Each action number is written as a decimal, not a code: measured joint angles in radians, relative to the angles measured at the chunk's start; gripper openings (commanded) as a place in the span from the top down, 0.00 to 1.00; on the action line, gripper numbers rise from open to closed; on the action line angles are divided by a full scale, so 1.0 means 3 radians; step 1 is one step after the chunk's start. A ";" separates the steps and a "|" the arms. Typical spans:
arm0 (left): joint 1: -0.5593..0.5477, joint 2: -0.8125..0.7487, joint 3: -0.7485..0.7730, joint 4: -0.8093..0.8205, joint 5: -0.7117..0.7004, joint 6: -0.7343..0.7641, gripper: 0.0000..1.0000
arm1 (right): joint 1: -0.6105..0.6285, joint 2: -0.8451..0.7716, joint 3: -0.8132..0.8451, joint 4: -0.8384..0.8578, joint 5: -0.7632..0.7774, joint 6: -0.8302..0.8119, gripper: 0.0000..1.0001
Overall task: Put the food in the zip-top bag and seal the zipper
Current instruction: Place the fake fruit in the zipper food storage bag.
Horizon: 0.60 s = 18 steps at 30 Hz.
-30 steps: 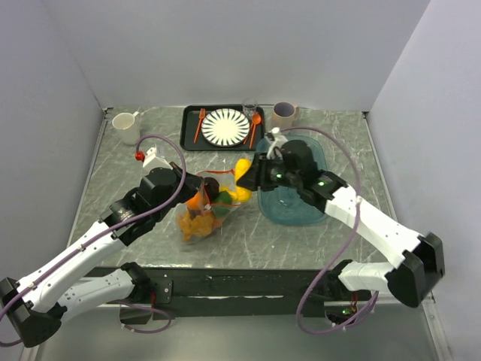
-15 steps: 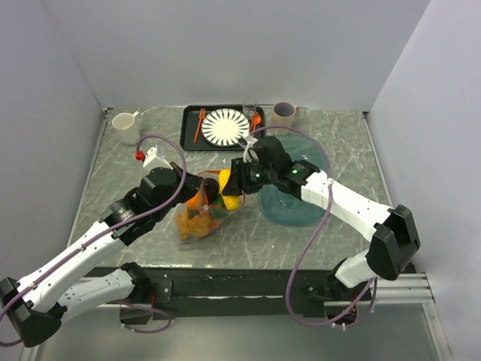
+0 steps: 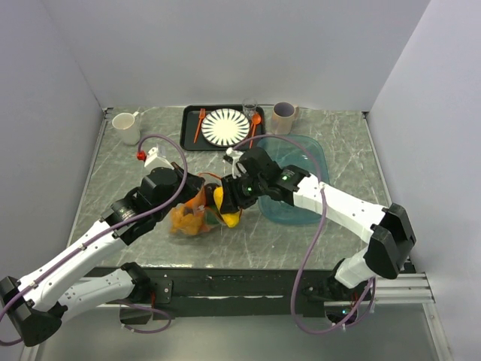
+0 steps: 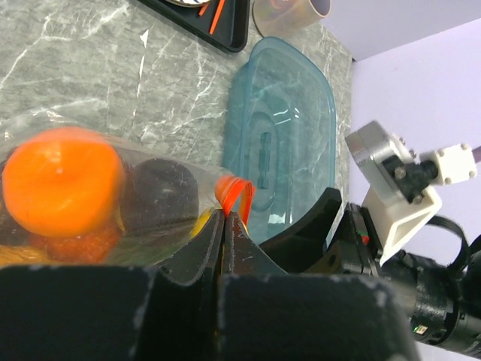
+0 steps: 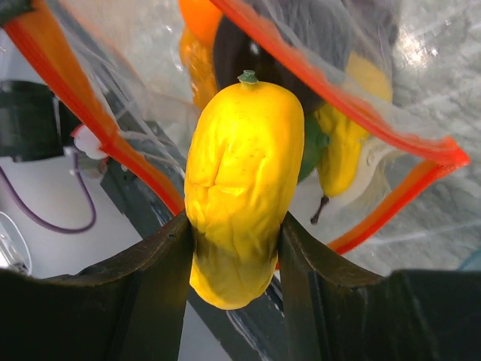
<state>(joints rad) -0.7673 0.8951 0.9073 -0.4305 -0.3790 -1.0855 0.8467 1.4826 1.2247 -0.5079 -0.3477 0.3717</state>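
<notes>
The clear zip-top bag [image 3: 189,220] lies at the table's middle, and my left gripper [image 4: 223,218] is shut on its mouth edge by the orange-red zipper [image 4: 234,197]. Inside the bag are a round orange [image 4: 64,180] and a dark purple piece [image 4: 165,188]. My right gripper [image 5: 234,241] is shut on a long yellow piece of food [image 5: 244,173], whose tip pokes into the open mouth between the two runs of the zipper [image 5: 353,105]. Beyond it in the bag lie a yellow pear-like piece [image 5: 349,150], a green piece [image 5: 312,147] and a dark one [image 5: 301,45].
A teal translucent tub [image 3: 297,188] stands just right of the bag. At the back, a black tray [image 3: 189,139] holds a striped plate [image 3: 224,126] and orange cutlery. A white mug [image 3: 126,126] is back left, a beige cup [image 3: 285,114] back right.
My right gripper has carried the yellow piece left and down, from over the tub's edge to the bag's mouth. The left gripper has kept its hold; the bag has shifted slightly.
</notes>
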 measured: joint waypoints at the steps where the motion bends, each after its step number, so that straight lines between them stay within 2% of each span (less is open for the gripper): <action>1: -0.0001 0.0001 0.0000 0.0001 0.0013 0.0000 0.99 | 0.0000 0.0032 0.0057 -0.0055 0.0010 -0.0015 0.91; 9: 0.0000 0.0056 0.0000 0.0058 0.0178 0.0008 0.99 | 0.0006 0.0364 0.0561 -0.0085 0.0045 -0.0045 0.87; 12: 0.0000 0.0065 0.0000 0.0075 0.0228 0.0033 0.99 | 0.0019 0.0518 0.0743 -0.0079 0.0022 -0.0051 0.83; 18: 0.0020 0.0107 0.0037 0.0057 0.0233 0.0144 0.99 | 0.0066 0.0689 0.0764 -0.0107 0.0057 -0.0070 0.78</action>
<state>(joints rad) -0.7612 0.9272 0.9184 -0.4133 -0.3092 -1.0424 0.8665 1.6894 1.4540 -0.5400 -0.3305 0.3508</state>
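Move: At the bag's mouth, the right hand already holds the yellow squash; the middle of the opening lies about 2 cm to its left, 1 cm ahead and 2 cm below. Inside the bag, the dark fruit sits some 5 cm left, 2 cm ahead and 5 cm below this hand, the orange about 8 cm left, 1 cm ahead and 5 cm below. From the left hand, shut on the orange rim, the opening's middle is roughly 5 cm right, 3 cm back and 3 cm below. Carrying the squash stem-first deeper into the bag, the right hand sweeps about 4 cm left and 3 cm forward, towards the left hand, rising some 2 cm and then sinking as much, its grip and tilt kept. The left hand keeps its pinch on the rim, easing about 1 cm to the right, with a slight clockwise turn. ##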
